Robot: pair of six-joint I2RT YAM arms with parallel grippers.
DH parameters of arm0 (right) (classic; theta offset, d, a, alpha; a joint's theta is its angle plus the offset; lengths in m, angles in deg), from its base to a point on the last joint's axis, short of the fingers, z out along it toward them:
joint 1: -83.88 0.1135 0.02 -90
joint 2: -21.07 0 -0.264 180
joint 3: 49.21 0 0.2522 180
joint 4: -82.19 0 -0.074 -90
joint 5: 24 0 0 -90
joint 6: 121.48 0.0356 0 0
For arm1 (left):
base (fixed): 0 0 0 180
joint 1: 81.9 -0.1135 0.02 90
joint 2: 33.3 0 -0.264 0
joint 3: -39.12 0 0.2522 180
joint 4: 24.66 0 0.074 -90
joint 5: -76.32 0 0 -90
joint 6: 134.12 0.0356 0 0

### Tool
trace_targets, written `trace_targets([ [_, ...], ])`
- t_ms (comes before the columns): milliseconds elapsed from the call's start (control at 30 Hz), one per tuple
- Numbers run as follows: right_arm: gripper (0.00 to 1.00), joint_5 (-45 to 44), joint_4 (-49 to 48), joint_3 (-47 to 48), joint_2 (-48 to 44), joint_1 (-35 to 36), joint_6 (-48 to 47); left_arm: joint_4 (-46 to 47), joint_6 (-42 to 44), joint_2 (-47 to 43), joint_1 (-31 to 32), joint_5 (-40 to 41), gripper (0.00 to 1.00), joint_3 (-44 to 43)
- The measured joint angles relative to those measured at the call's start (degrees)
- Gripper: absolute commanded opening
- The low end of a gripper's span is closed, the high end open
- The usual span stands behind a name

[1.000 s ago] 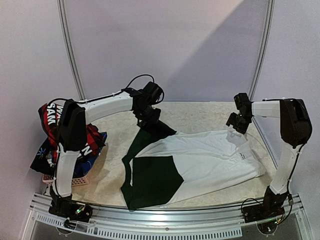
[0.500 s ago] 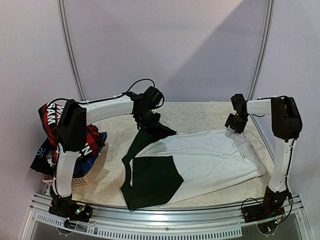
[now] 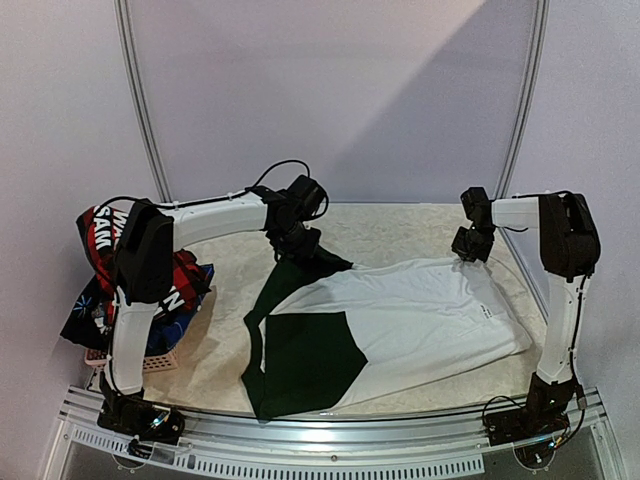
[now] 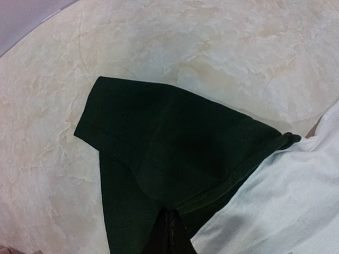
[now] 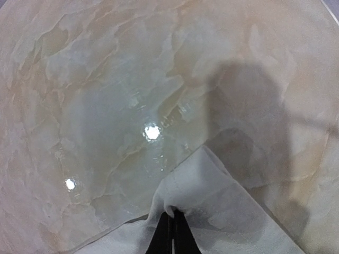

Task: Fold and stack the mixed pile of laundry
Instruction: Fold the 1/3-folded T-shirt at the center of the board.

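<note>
A white-and-dark-green T-shirt [image 3: 400,315] lies spread on the marble table, its dark green side to the left. My left gripper [image 3: 300,243] is shut on the dark green sleeve [image 4: 175,153] at the shirt's far left corner. My right gripper [image 3: 470,245] is shut on the white hem corner [image 5: 206,185] at the far right; the fabric puckers around the black fingertips [image 5: 172,227]. The rest of the mixed laundry pile [image 3: 120,270], with a red-black plaid shirt with white lettering on top, sits at the left edge.
A small pinkish woven basket [image 3: 160,360] holds the pile at the left. The metal frame rail [image 3: 330,445] runs along the near edge, and curved poles [image 3: 140,100] stand at the back. Bare marble tabletop [image 3: 400,225] lies behind the shirt.
My right gripper moved slightly back and left onto the shirt's white corner and closed on it. The left gripper stayed shut on the green sleeve, barely moving.
</note>
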Motion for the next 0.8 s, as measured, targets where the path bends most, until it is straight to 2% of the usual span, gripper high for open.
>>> trace_targets([
  [433, 0.00, -0.04, 0.39, 0.79, 0.24, 0.00, -1.55, -1.14, 1.05, 0.00, -0.02, 0.76, 0.00, -0.87],
  [800, 0.00, 1.53, 0.85, 4.07, 0.48, -0.09, -2.27, -3.87, 2.34, 3.28, -2.84, 1.53, 0.00, -11.10],
])
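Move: My left hand holds the green sleeve some 8 cm above the board and my right pinches the white far corner just off it. The board's far edge lies about 22 cm ahead of my left hand and 18 cm ahead of my right. The white shirt body's middle sits 24 cm back and 18 cm left of my right hand; the folded green panel sits 31 cm back and 3 cm right of my left. Keeping both grips shut on the shirt's far side, I pause, then draw it up and outward towards the board's far edge. My left hand leads, carrying the green sleeve about 4 cm forward and nearly as much up; my right hand follows more slowly with the white corner, about 2 cm forward and 2 cm up. ##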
